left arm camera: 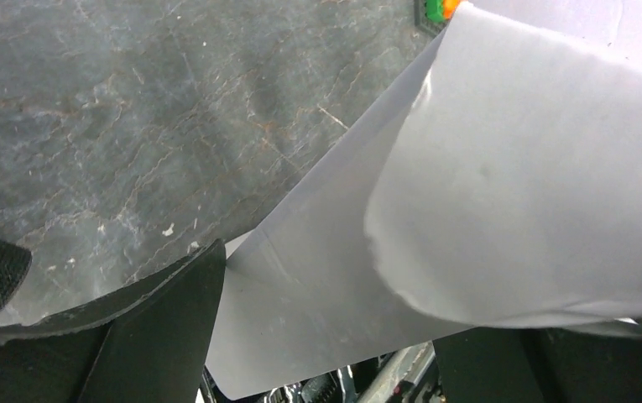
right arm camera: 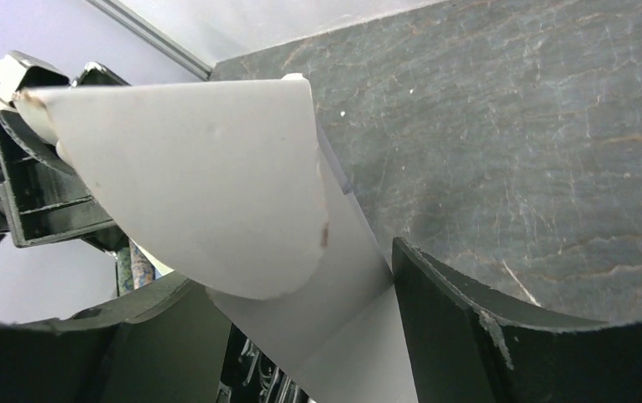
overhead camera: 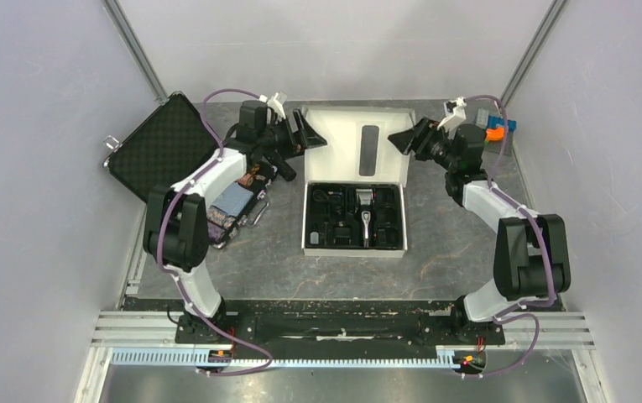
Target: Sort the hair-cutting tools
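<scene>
A white box (overhead camera: 355, 250) in the middle of the table holds a black tray with the silver-and-black hair clipper (overhead camera: 366, 214) and several black comb attachments (overhead camera: 334, 220). Its white lid (overhead camera: 342, 143) stands open at the back. My left gripper (overhead camera: 310, 134) is open at the lid's left edge. In the left wrist view the lid (left arm camera: 317, 277) and its curled side flap (left arm camera: 535, 185) fill the space inside that gripper (left arm camera: 334, 311). My right gripper (overhead camera: 403, 138) is open at the lid's right edge, and the lid's flap (right arm camera: 208, 176) lies inside it (right arm camera: 292, 269).
An open black case (overhead camera: 162, 147) with a foam-lined lid lies at the left, with coloured items (overhead camera: 233, 206) in its lower half. An orange and blue object (overhead camera: 498, 130) sits at the back right corner. Grey walls close in the table on three sides.
</scene>
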`<state>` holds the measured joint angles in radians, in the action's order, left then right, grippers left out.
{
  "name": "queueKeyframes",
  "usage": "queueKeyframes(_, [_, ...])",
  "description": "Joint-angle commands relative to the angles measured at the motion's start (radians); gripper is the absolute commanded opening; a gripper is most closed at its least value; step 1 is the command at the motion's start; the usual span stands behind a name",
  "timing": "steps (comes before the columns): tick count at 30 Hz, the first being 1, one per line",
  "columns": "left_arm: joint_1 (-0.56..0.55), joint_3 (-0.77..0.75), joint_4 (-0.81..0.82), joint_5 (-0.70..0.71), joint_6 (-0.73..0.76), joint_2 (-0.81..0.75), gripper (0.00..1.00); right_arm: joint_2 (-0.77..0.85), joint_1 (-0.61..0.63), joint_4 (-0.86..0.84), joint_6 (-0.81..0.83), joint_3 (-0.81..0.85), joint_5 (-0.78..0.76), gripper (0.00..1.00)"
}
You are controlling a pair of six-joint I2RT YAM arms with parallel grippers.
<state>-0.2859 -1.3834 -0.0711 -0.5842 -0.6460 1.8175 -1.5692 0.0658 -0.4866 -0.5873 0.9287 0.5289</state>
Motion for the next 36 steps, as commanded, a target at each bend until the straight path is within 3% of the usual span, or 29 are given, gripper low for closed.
queueKeyframes(1, [-0.055, 0.086, 0.05, 0.09, 0.077, -0.115, 0.89, 0.09, 0.03, -0.043, 0.05, -0.081, -0.03, 0.69])
queueKeyframes(12, [-0.132, 0.304, 0.138, 0.299, 0.109, -0.263, 0.9, 0.238, 0.083, -0.111, 0.11, -0.285, -0.161, 0.69])
queueKeyframes(20, [-0.134, 0.286, 0.151, 0.348, 0.138, -0.287, 0.9, 0.26, 0.084, -0.151, 0.183, -0.29, -0.194, 0.61])
queueKeyframes(28, [-0.138, 0.251, 0.257, 0.383, 0.196, -0.219, 0.7, 0.183, 0.097, -0.289, 0.219, -0.267, -0.186, 0.42])
queueKeyframes(36, [-0.138, 0.099, 0.261, 0.433, 0.285, -0.113, 0.57, 0.05, 0.109, -0.3, 0.281, -0.104, -0.22, 0.31])
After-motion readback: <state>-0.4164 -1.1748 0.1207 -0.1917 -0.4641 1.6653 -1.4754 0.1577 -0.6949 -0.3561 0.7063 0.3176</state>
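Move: The clipper box's raised lid stands between the hands: its middle is about 10 cm to the left hand's right and 9 cm to the right hand's left, at about hand height and level fore and aft. The open clipper box lies beneath, its middle some 7 cm back, 10 cm right and 16 cm below the left hand. The microphone is roughly 12 cm ahead, 11 cm left and 17 cm below the left hand. Both hands draw about 6 cm back and slightly down, then forward again, fingers narrowing around the lid's sides. ##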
